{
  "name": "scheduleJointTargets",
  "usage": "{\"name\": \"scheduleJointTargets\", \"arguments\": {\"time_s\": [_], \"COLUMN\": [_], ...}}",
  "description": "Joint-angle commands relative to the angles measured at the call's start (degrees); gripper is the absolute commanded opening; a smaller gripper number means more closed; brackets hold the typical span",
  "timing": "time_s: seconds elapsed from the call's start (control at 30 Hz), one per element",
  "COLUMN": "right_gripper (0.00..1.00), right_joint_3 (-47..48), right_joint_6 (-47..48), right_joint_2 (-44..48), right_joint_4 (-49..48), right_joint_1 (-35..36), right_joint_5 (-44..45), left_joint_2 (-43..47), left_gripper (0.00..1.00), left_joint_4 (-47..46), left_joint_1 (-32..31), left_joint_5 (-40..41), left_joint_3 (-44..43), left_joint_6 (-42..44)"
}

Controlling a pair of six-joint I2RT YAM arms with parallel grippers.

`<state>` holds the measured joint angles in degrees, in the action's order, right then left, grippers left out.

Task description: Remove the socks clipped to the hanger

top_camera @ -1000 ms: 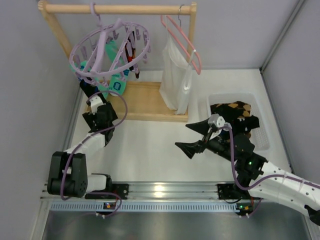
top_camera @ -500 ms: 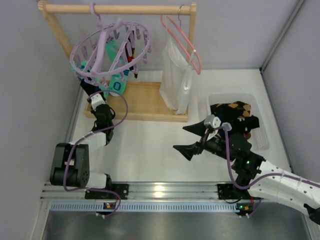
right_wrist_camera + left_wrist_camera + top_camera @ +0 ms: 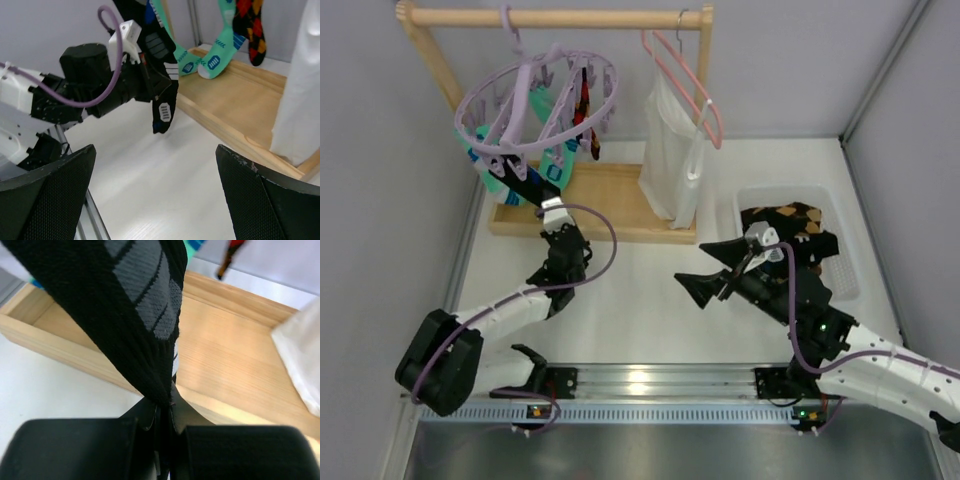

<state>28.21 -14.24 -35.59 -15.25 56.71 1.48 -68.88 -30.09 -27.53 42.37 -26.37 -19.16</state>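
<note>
The lavender hanger (image 3: pixel 535 100) hangs tilted from the wooden rail. My left gripper (image 3: pixel 546 199) is shut on a black sock (image 3: pixel 125 305), pinching it low down (image 3: pixel 165 405). That sock stretches taut from the ring's left side (image 3: pixel 510 175) to the jaws. In the right wrist view its toe (image 3: pixel 163 111) dangles below the left gripper (image 3: pixel 151 82). Teal socks (image 3: pixel 220 52) and a red-orange-black sock (image 3: pixel 250 30) hang clipped behind it. My right gripper (image 3: pixel 717 268) hovers open over the table with nothing between its fingers (image 3: pixel 60 185).
The wooden rack's base (image 3: pixel 615 200) lies under the hanger. A white sleeveless garment (image 3: pixel 670 160) hangs on a thin pink hanger (image 3: pixel 685 70). A white bin (image 3: pixel 848 268) at the right holds dark and argyle socks (image 3: pixel 795 215).
My left gripper has shut on the black sock and moved right and nearer, pulling it taut and tilting the ring. The right gripper stayed open and shifted slightly.
</note>
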Motion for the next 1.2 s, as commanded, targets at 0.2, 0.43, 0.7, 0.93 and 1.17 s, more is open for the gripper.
{"name": "scheduleJointTargets", "arguments": {"time_s": [0.2,0.43,0.7,0.93,1.17], "right_gripper": [1.0,0.99,0.99,0.99,0.96], "right_joint_3": [19.6,38.8,51.1,55.5,67.7], "right_joint_6": [1.0,3.0,2.0,1.3,4.7], "right_joint_2": [3.6,-9.3,-24.4,-32.1,-40.9], "right_joint_4": [18.8,29.6,29.7,30.1,36.2], "right_joint_1": [-0.3,-0.3,-0.3,-0.2,1.2], "right_joint_5": [18.7,15.3,3.0,0.2,3.6], "left_joint_2": [-2.0,-6.2,-12.8,-16.8,-20.2], "left_gripper": [0.0,0.0,0.0,0.0,0.0], "left_joint_4": [-0.9,-0.9,-0.9,-0.8,-1.0], "left_joint_1": [-20.9,-30.6,-35.0,-35.1,-37.9], "left_joint_5": [25.0,32.5,38.1,37.5,29.5], "left_joint_3": [-8.3,-14.8,-19.5,-21.1,-26.2], "left_joint_6": [10.4,17.9,25.0,31.8,35.6]}}
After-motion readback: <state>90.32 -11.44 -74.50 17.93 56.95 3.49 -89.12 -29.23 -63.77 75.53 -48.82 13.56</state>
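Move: The left hand already pinches the black sock low down; its clipped cuff sits about 27 cm above that hand, some 5 cm left and level forward. From the right hand, that cuff is about 18 cm ahead, 32 cm left and 13 cm up. The red-patterned sock hangs roughly 13 cm ahead of the left hand, 8 cm right and 15 cm up; the white cloth hangs about 27 cm ahead of the right hand, 5 cm left, same height. Fingers still shut on the black sock, the left hand draws it about 16 cm to the right, with some 5 cm back and 5 cm up, rolling about 35 degrees so its left side rises. The open right hand first climbs nearly 20 cm while swinging right, then sweeps left and forward, dips and rises again, coming in high beside the stretched sock towards its clipped cuff without closing. ##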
